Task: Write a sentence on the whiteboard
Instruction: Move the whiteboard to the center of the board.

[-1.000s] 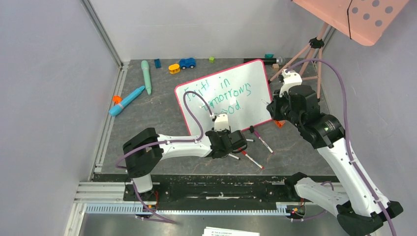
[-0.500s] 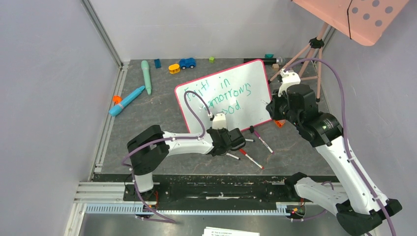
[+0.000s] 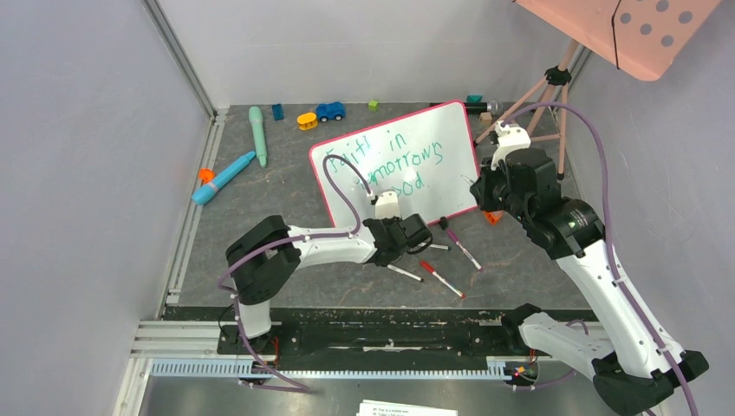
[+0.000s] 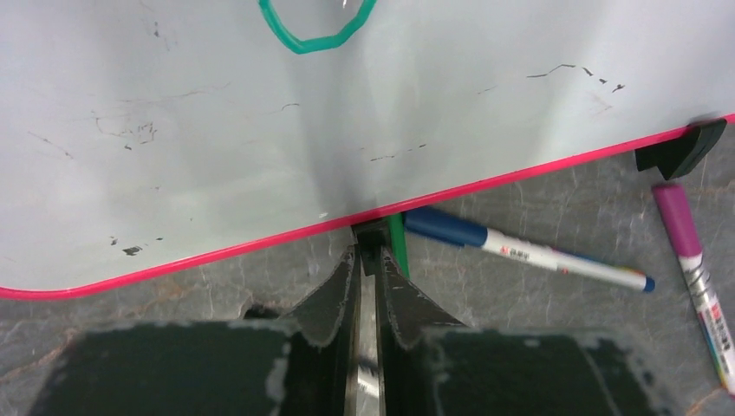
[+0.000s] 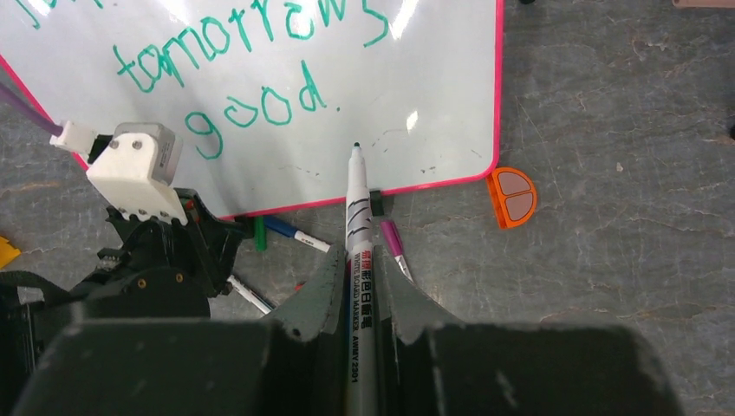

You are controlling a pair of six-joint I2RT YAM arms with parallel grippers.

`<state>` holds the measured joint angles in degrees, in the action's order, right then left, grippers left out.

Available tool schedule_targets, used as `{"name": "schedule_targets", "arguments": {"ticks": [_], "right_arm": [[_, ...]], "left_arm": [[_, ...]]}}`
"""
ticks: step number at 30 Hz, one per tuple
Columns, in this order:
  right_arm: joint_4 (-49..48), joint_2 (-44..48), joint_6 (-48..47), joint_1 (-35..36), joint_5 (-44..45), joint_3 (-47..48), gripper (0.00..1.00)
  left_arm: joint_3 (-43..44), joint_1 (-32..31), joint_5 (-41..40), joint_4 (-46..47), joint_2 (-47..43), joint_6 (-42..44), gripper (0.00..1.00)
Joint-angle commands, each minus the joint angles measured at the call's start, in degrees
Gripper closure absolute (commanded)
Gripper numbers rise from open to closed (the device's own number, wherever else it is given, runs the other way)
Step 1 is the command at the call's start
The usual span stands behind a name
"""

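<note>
The whiteboard (image 3: 451,186) with its pink-red rim lies tilted on the dark table; it also fills the top of the left wrist view (image 4: 217,130). The sentence (image 3: 394,160) is in green, and "tomorrows" (image 5: 251,35) and "good" (image 5: 260,108) read clearly. My left gripper (image 3: 423,225) is at the board's near edge. Its jaws (image 4: 371,251) are closed on a small black clip foot (image 4: 373,236) under the rim. My right gripper (image 3: 482,189) is shut on a white marker (image 5: 357,225). The marker's tip hovers over bare board to the right of "good".
Loose markers lie by the near rim: blue-capped (image 4: 520,251), purple (image 4: 689,251), red (image 3: 442,279), and a green piece (image 4: 397,247). An orange block (image 5: 511,195) sits off the board's corner. Teal pens (image 3: 257,134), toy car (image 3: 329,111) and tripod (image 3: 542,95) stand farther back.
My left gripper slid forward to the board's near edge and its jaws closed there. The board shifted slightly. The right arm stayed nearly still with the marker.
</note>
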<state>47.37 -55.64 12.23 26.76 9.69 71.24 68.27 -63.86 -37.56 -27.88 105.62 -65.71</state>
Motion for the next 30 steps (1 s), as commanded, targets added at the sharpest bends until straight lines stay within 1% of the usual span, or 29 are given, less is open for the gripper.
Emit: {"name": "schedule_targets", "arguments": {"ticks": [1, 4, 7, 10, 13, 18, 20, 26, 30], "right_arm": [[-0.97, -0.09, 0.37, -0.21, 1.57, 2.75, 1.0], [-0.97, -0.54, 0.5, -0.22, 1.68, 3.15, 1.0], [-1.06, -0.9, 0.49, -0.27, 1.73, 3.38, 1.0], [-1.06, -1.16, 0.45, -0.22, 1.73, 3.7, 1.0], [-1.06, -1.43, 0.51, -0.22, 1.72, 4.24, 1.0], [-1.32, -1.68, 0.84, -0.23, 1.2, 4.28, 1.0], [-1.7, -1.62, 1.02, -0.22, 0.96, 4.34, 1.0], [-2.62, -0.86, 1.23, -0.25, 1.22, 3.32, 1.0], [-3.46, 0.15, 1.44, -0.17, 1.08, 1.66, 1.0]], "left_arm": [[1.59, 5.54, -4.72, 5.11, 3.4, 3.78, 0.87], [1.52, 7.92, -4.06, 6.59, 3.71, 4.91, 0.87], [2.35, 8.66, -4.32, 8.01, 3.96, 8.53, 0.87], [2.28, 8.93, -5.25, 8.45, 3.65, 10.01, 0.84], [1.56, 10.35, -3.41, 10.88, 2.93, 13.12, 0.82], [2.86, 11.85, -3.29, 10.26, 3.15, 17.41, 0.8], [2.41, 11.59, -3.09, 9.79, 1.76, 18.25, 0.78], [-1.87, 8.84, -2.09, 7.02, -5.64, 17.01, 0.64], [-1.5, 6.87, 0.17, 4.08, -8.68, 17.2, 0.59]]}}
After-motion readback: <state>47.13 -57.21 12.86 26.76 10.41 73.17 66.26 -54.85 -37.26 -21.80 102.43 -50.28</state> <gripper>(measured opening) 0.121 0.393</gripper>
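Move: The whiteboard lies with its middle roughly 14 cm straight ahead of the left hand; the black clip on its near edge sits at the fingertips, about 1 cm ahead and 1 cm below. The green cap is beside the clip, some 1 cm back and 1 cm right; the blue marker 1 cm back and 8 cm right; the second clip 4 cm ahead and 12 cm right. From the raised right hand, the whiteboard's middle is around 14 cm ahead, 17 cm left, 28 cm below. The whiteboard's near edge is pushed forward by the left hand, its nearly shut fingertips already at the left clip, about 7 cm out and 2.5 cm leftward at table height, quick at first, then easing. The fingers then open and come free of the clip, and the hand backs off 2 cm, drifting left and rising slightly. ##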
